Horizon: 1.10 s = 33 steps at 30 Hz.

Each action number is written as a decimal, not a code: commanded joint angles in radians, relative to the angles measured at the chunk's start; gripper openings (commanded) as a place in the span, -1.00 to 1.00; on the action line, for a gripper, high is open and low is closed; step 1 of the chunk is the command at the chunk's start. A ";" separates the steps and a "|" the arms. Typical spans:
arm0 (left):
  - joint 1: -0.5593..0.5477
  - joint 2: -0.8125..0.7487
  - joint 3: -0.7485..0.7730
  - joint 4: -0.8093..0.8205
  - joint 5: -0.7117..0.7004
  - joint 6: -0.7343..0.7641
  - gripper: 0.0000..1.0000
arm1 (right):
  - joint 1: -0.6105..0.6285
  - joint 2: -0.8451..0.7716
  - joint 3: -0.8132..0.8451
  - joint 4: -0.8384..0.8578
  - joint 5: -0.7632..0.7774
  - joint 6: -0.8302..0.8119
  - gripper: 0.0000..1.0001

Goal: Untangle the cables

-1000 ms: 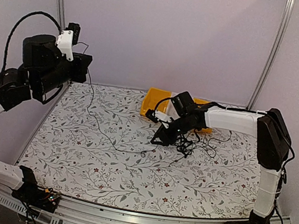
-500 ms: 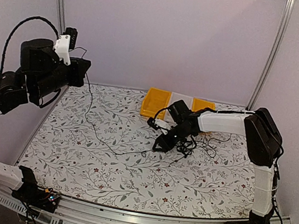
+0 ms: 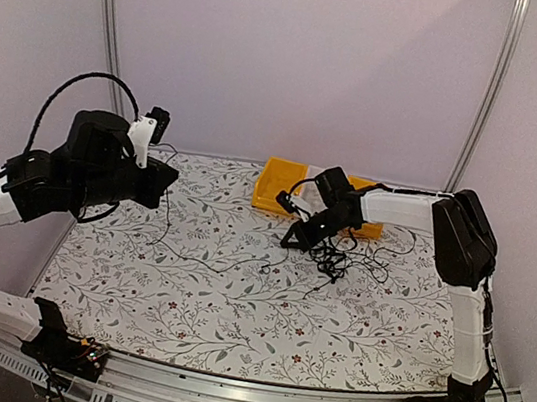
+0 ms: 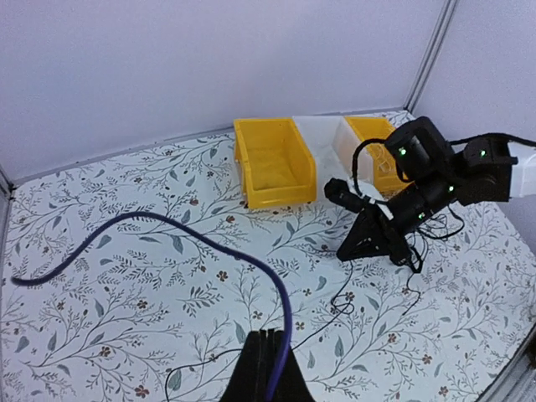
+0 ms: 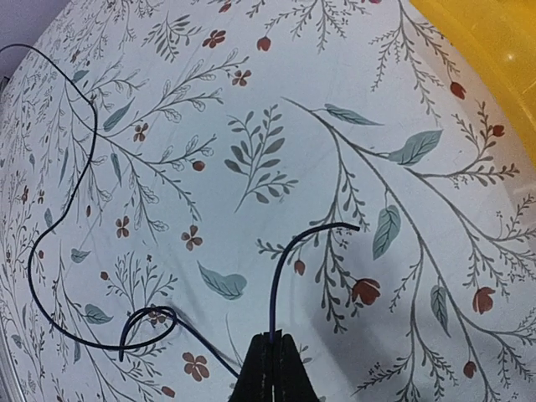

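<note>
The cables lie as a knotted black clump (image 3: 343, 259) at the table's right centre, with a long thin strand (image 3: 201, 260) trailing left. That strand rises to my left gripper (image 3: 170, 180), which hangs above the table's left rear, shut on it. In the left wrist view the strand (image 4: 198, 231) arcs up and left from the shut left gripper (image 4: 268, 337). My right gripper (image 3: 293, 238) sits low at the clump's left edge. In the right wrist view the right gripper (image 5: 272, 339) is shut on a cable end (image 5: 289, 251) that curls up and right; another strand loops (image 5: 149, 322) beside it.
Two yellow bins (image 3: 279, 182) (image 3: 369, 194) with a white bin (image 4: 325, 137) between them stand at the back centre, right behind the right gripper. Side posts (image 3: 108, 25) (image 3: 489, 92) frame the cell. A yellow bin's rim (image 5: 494, 50) fills the right wrist view's top right corner.
My right gripper has shut on a cable end and shifted slightly toward the bins. The left arm has dropped and swung right, carrying its strand lower over the table.
</note>
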 commanded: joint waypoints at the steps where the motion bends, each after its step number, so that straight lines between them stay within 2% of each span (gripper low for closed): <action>1: 0.022 -0.004 -0.018 -0.183 -0.098 0.044 -1.00 | -0.071 -0.103 0.044 -0.030 -0.023 -0.047 -1.00; 4: 0.074 -0.032 -0.018 -0.360 -0.200 0.076 -1.00 | -0.191 -0.236 0.035 -0.039 0.003 -0.096 -1.00; 6: 0.131 -0.061 0.000 -0.442 -0.269 0.042 -1.00 | -0.286 -0.302 0.036 -0.045 0.019 -0.108 -1.00; 10: 0.276 -0.110 0.041 -0.488 -0.292 0.044 -1.00 | -0.465 -0.354 0.042 -0.052 0.100 -0.151 -1.00; 13: 0.347 -0.110 0.058 -0.508 -0.285 0.043 -1.00 | -0.557 -0.345 0.054 -0.031 0.216 -0.177 -1.00; 18: 0.428 -0.108 0.123 -0.548 -0.364 0.027 -1.00 | -0.621 -0.286 0.066 0.056 0.455 -0.231 -1.00; 25: 0.529 -0.104 0.244 -0.558 -0.372 0.094 -1.00 | -0.659 -0.227 0.097 0.089 0.546 -0.267 -1.00; 27: 0.535 -0.105 0.255 -0.503 -0.280 0.134 -1.00 | -0.657 -0.231 0.108 0.068 0.475 -0.262 -1.00; 29: 0.536 -0.099 0.249 -0.426 -0.109 0.159 -1.00 | -0.642 -0.255 0.108 0.053 0.383 -0.252 -1.00; 33: 0.536 -0.043 0.245 -0.287 0.142 0.096 -1.00 | -0.543 -0.304 0.110 0.014 0.219 -0.256 -1.00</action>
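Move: Between the shut hands runs one dark cable, its middle slack on the table. The right yellow bin's middle lies about 13 cm ahead and 20 cm right of the right hand, at its level; the white bin some 14 ahead and 8 right; the black cable tangle roughly 4 back and 11 right, slightly lower. From the left hand, that tangle is about 6 ahead, 29 right and 29 below. Pulling the single cable out between them, both hands keep their pinch and part quickly. The right sweeps some 34 cm right and 19 forward, climbing over the right yellow bin before sinking a little, and swings clockwise; the left draws about 20 cm left, dips first, then rises, turning counter-clockwise some 30 degrees. ##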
